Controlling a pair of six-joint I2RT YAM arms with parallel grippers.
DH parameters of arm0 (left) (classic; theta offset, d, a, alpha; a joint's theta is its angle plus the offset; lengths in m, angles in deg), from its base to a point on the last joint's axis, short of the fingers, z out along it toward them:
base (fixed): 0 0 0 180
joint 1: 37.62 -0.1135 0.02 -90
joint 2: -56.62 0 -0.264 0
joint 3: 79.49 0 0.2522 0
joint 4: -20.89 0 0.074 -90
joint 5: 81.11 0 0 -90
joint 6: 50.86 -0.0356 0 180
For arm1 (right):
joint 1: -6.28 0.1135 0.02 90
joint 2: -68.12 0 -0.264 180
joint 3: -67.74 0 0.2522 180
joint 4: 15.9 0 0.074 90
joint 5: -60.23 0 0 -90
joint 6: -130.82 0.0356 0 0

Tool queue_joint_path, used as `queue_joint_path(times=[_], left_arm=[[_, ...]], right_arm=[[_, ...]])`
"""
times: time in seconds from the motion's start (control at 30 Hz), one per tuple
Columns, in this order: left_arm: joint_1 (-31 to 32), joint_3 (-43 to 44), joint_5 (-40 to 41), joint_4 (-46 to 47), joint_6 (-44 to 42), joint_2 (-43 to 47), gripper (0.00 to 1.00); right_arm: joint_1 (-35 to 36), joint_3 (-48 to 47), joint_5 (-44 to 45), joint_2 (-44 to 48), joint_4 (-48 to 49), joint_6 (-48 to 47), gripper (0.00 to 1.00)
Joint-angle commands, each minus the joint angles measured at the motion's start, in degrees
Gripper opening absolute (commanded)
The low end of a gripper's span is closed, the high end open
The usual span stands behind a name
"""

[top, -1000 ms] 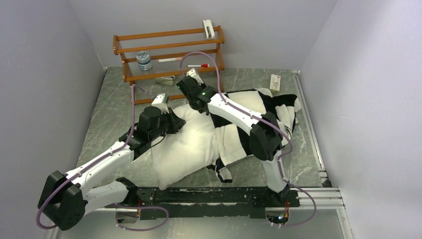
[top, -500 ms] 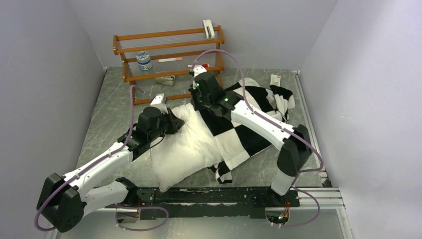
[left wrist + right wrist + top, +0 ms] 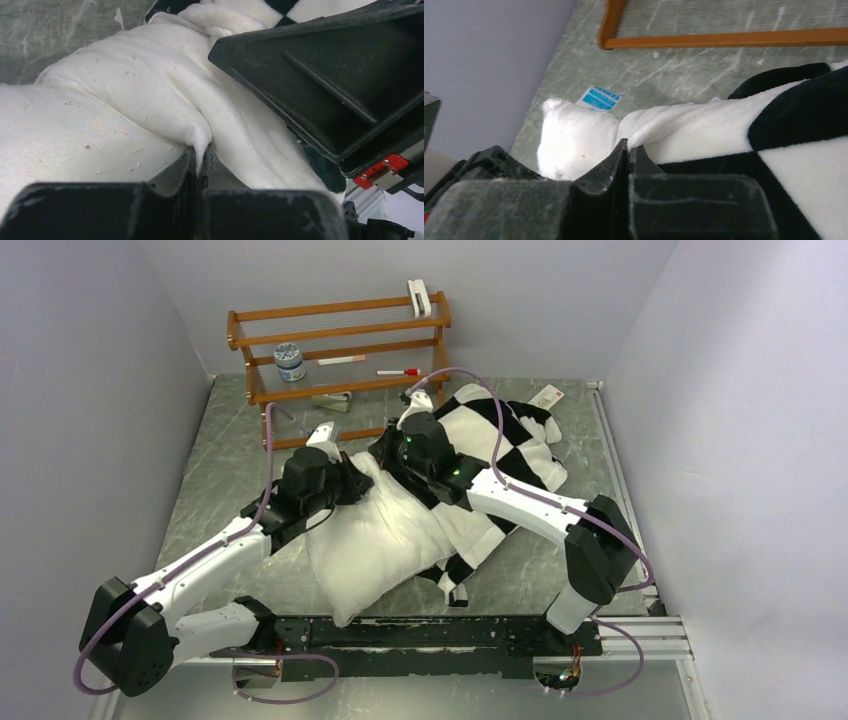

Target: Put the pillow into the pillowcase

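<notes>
The white pillow (image 3: 375, 540) lies slantwise in the middle of the table. My left gripper (image 3: 352, 480) sits at its far left edge, shut on a pinched fold of the pillow (image 3: 100, 115) cloth. The checkered pillowcase (image 3: 500, 430) is spread over the pillow's right end and toward the back right. My right gripper (image 3: 395, 455) is at the pillow's far corner, shut on the pillowcase's white hem (image 3: 659, 127). In the right wrist view, the bare pillow corner (image 3: 574, 135) and its blue tag (image 3: 599, 97) show just past that hem. The two grippers are close together.
A wooden rack (image 3: 340, 345) stands at the back with a jar (image 3: 289, 361), a red marker (image 3: 398, 371) and a white clip (image 3: 419, 297). A small packet (image 3: 549, 396) lies at the back right. Walls close in on both sides.
My right gripper has moved up and sideways at the pillow's far corner, shut on the pillowcase hem. The pillowcase has shifted toward the back. The left arm has barely moved.
</notes>
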Motion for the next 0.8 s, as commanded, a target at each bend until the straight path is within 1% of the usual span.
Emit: queue_joint_path(times=[0.0,0.03,0.1,0.13,0.17,0.23,0.3,0.37,0.5,0.57,0.63,0.7,0.77], left_arm=[[1.29,3.24,-3.98,3.73,1.07,-0.62,0.08],[1.29,3.27,-3.02,2.29,0.26,-0.01,0.18],[1.29,3.76,-1.47,-1.69,-2.40,2.34,0.35],[1.29,4.51,-1.30,-3.96,-4.06,3.59,0.44],[1.28,5.43,-1.34,-6.31,-6.08,4.79,0.50],[1.29,8.14,-1.28,-11.20,-9.83,6.38,0.60],[1.42,11.34,-1.28,-15.97,-13.36,6.98,0.64],[2.04,12.77,-1.95,-19.62,-16.00,7.19,0.67],[6.15,11.60,-1.86,-23.13,-17.45,7.31,0.73],[9.81,11.22,-1.29,-23.83,-16.92,6.26,0.76],[13.85,10.90,2.49,-23.73,-15.77,4.41,0.80],[18.00,10.57,5.06,-23.04,-14.66,2.45,0.83],[20.72,9.79,7.84,-21.89,-13.40,0.44,0.85]], right_arm=[[4.15,-4.69,1.76,3.09,-2.74,-5.04,0.11],[4.07,-4.76,3.99,4.32,-7.04,-7.52,0.20],[4.06,-3.14,8.05,8.37,-14.26,-10.64,0.36],[4.08,-1.84,9.53,10.84,-17.24,-11.69,0.42],[4.09,-0.33,10.57,13.51,-20.35,-12.24,0.47],[4.18,2.86,11.18,19.37,-25.55,-12.58,0.53],[4.27,6.81,10.81,25.00,-29.37,-12.29,0.55],[4.49,10.84,11.06,29.65,-32.64,-11.88,0.56],[4.69,16.53,13.69,35.93,-38.81,-11.04,0.56],[4.70,18.06,12.85,37.04,-39.77,-11.47,0.56],[4.78,18.97,11.69,36.84,-39.27,-12.56,0.56],[4.98,20.13,12.28,35.64,-38.83,-13.48,0.58],[5.25,21.15,13.77,34.19,-38.85,-13.85,0.60]])
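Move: The left hand, pinching a fold at the pillow's far end, has the middle of the exposed pillow about 12 cm back, 3 cm right and 9 cm below; the pillowcase's middle is some 26 cm right, 2 cm ahead and 9 cm below. From the right hand, pinching the case's edge, the near part of the case's rim lies about 17 cm back, 15 cm right and 13 cm below, while the exposed pillow's middle is 18 cm back, 2 cm right and 13 cm below. Both hands let go, the left of the pillow fold and the right of the pillowcase edge, fingers spreading wide. The right arcs some 20 cm right and back, first up, then down towards the near rim, tipping its fingers farther down. The left rises, then comes back about 8 cm and slightly right while sinking over the pillow, turning clockwise some 20 degrees. ##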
